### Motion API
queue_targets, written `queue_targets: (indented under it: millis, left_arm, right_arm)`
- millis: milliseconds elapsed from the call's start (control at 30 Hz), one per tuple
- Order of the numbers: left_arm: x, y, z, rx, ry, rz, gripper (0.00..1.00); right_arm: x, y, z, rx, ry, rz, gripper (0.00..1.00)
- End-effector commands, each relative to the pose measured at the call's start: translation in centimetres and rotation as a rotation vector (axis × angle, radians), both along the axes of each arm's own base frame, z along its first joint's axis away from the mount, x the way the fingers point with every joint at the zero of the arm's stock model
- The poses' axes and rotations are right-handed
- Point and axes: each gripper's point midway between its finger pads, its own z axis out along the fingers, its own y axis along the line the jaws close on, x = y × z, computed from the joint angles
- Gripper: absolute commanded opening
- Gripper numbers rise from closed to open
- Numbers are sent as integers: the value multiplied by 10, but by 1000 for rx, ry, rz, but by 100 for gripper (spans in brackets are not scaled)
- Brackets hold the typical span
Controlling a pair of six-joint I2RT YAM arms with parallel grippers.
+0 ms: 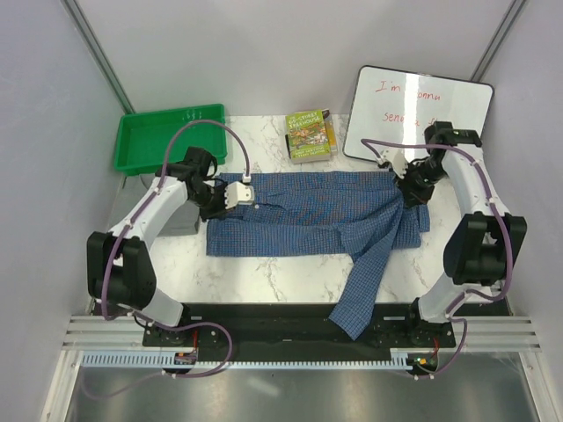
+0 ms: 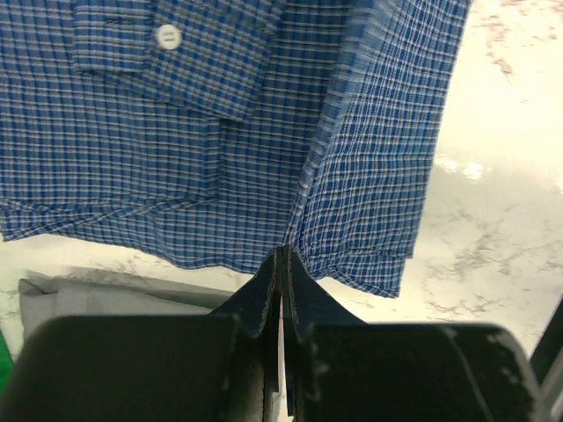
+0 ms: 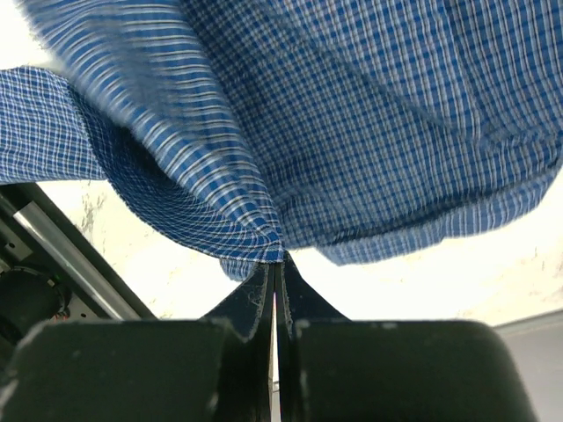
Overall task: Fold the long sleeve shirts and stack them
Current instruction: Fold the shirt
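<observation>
The blue checked shirt [image 1: 308, 215] lies spread sideways across the marble table, one sleeve [image 1: 365, 281] trailing over the near edge. My left gripper [image 1: 230, 195] is shut on a raised fold at the shirt's left end [image 2: 352, 202], with a buttoned cuff [image 2: 167, 37] beyond it. My right gripper [image 1: 402, 182] is shut on a fold at the shirt's right end [image 3: 264, 242], and the cloth is lifted and draped in front of it. A bit of the grey shirt [image 2: 88, 294] [image 1: 183, 224] shows at the table's left edge under my left arm.
A green tray [image 1: 167, 136] stands at the back left. A book [image 1: 310, 134] lies at the back centre, and a whiteboard [image 1: 418, 110] with red writing leans at the back right. Grey walls close in both sides.
</observation>
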Motion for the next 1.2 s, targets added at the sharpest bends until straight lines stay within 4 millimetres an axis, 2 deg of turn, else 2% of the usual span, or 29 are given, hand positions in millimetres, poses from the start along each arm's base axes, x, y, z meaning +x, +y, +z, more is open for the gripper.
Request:
queue_targets:
  millis: [0, 333, 567, 733, 900, 1000, 1100, 1167]
  left_arm:
    - [37, 3, 8, -10, -73, -28, 2]
    - [59, 7, -17, 12, -24, -21, 2]
    - [74, 17, -14, 12, -39, 0, 2]
    - [69, 20, -21, 17, -14, -2, 2]
    - [61, 24, -28, 29, 7, -17, 2]
    - [57, 26, -38, 35, 35, -2, 2]
    - [58, 28, -48, 43, 52, 27, 2]
    - [56, 32, -55, 62, 61, 32, 2]
  right_arm:
    - [27, 10, 0, -7, -26, -8, 0]
    - [63, 6, -23, -60, -6, -24, 0]
    - [81, 10, -31, -76, -2, -28, 0]
    - [89, 13, -34, -70, -2, -28, 0]
    - [80, 15, -36, -60, 21, -13, 0]
    - [78, 10, -43, -84, 24, -20, 0]
    - [85, 10, -51, -87, 16, -58, 0]
    - [90, 23, -55, -88, 5, -43, 1]
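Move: Both hands already pinch the shirt's lifted hem. Its far edge lies about 18 cm ahead of the left hand and 9 below; the cuff button is some 9 cm ahead and 12 to its right, the grey shirt 8 ahead and 18 to its left. The far edge is about 16 cm ahead of the right hand and 13 below, with the hanging sleeve's middle roughly 15 cm back and 5 to its left. Forward and down together, both arms carry the pinched hem over the lying part of the shirt towards its far edge, the right about 8 cm out and 5 down, the left nearly 6 out and 4 down, drifting slightly right-to-left. The forward travel dies out and both then just sink a little, fingers shut, wrists almost unturned. ##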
